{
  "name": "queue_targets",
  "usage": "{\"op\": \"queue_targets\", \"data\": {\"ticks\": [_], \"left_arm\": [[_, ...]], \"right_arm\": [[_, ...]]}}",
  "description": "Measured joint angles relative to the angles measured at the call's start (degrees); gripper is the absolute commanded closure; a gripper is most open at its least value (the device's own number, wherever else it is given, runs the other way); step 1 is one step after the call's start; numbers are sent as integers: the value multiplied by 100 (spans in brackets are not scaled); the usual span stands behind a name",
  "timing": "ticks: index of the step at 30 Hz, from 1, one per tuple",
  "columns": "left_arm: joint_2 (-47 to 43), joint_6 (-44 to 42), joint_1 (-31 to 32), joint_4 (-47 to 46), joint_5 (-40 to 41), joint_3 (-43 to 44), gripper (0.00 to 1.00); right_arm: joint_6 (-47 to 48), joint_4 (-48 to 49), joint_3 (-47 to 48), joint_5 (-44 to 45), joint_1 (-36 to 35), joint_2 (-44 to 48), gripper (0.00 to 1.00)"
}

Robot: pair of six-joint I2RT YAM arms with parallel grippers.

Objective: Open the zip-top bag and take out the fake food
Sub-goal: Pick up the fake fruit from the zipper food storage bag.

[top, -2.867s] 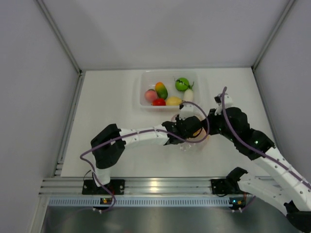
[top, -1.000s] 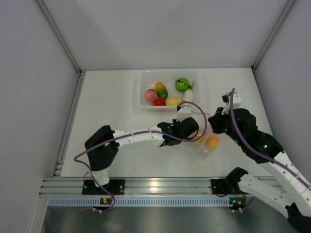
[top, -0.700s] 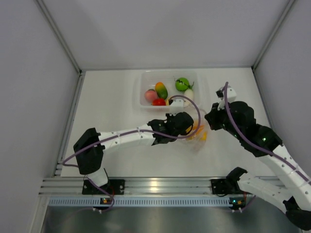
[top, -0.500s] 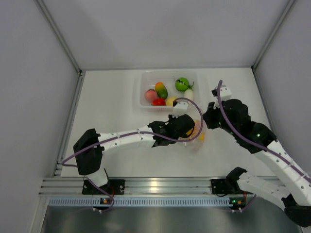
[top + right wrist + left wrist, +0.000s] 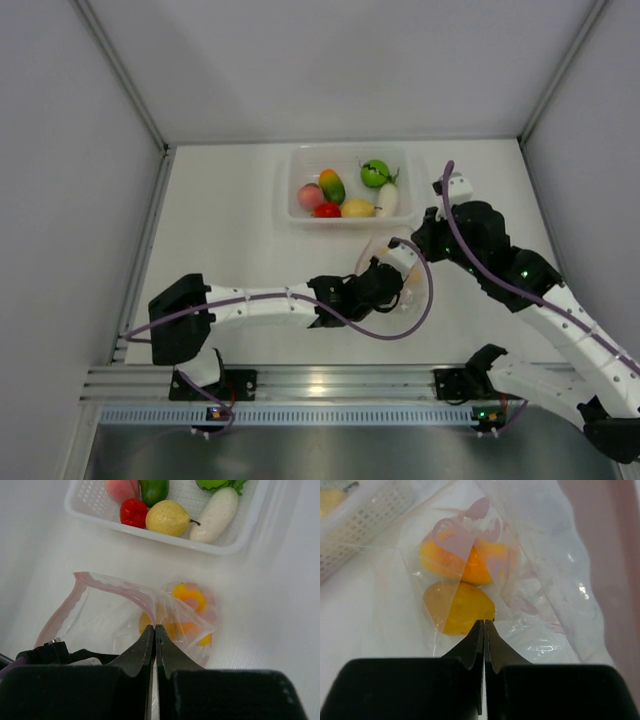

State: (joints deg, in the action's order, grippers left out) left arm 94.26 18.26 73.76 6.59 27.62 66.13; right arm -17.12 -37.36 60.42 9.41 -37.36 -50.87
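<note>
The clear zip-top bag (image 5: 105, 615) lies just in front of the tub, its mouth spread wide, with the pink zip strip (image 5: 120, 590) arching over it. My right gripper (image 5: 155, 628) is shut on the strip's near edge. My left gripper (image 5: 484, 622) is shut on the bag's thin film, right in front of the food. Two pieces of fake food remain inside: an orange one (image 5: 470, 562) and a yellow one (image 5: 457, 607). From above, the left gripper (image 5: 390, 265) and right gripper (image 5: 420, 243) meet over the bag (image 5: 377, 247).
A clear rectangular tub (image 5: 347, 149) stands behind the bag. It holds a pink peach, a red tomato (image 5: 133, 512), a yellow pear (image 5: 167, 517), a white radish (image 5: 215, 512) and green pieces. Grey walls close in the table on the left and right.
Both grippers have risen a little. The left forearm has swung nearer the front edge. The bag's mouth now stands wider.
</note>
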Motion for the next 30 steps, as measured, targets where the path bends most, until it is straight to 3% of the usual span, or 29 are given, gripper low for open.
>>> {"op": "queue_targets", "data": {"ticks": [10,20,30], "left_arm": [[0,-1086,-310,-496,-811,-37,100],[361,-986,-634,-656,-1781,-144,100],[682,-503,-754,-365,-1880,-52,100]], "right_arm": [[105,-59,0,234,11,166,100],[85,151,-157,258,9,590,100],[225,157,-157,26,9,461,100]]}}
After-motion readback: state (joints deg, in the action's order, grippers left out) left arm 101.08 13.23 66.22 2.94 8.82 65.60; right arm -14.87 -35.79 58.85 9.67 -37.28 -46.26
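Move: For the left hand, shut inside or at the mouth of the bag, the yellow fruit lies about 5 cm ahead, 2 cm to its right and some 8 cm below. The orange fruit lies just beyond, roughly 8 cm ahead and 6 cm right of this hand; the white tray's middle is about 25 cm ahead and 9 cm left. From the right hand, the yellow fruit is around 3 cm ahead, 1 cm right and 20 cm down. Down into the open bag goes the left hand: it first eases slightly forward, right and up, swinging its fingers clockwise by some 10 degrees, then drops about 6 cm towards the yellow fruit, tipping a little further down, fingers still shut. The right hand keeps its pinch on the bag's rim, drifting about 1.5 cm to its right and rising about 2 cm before settling slightly lower. ##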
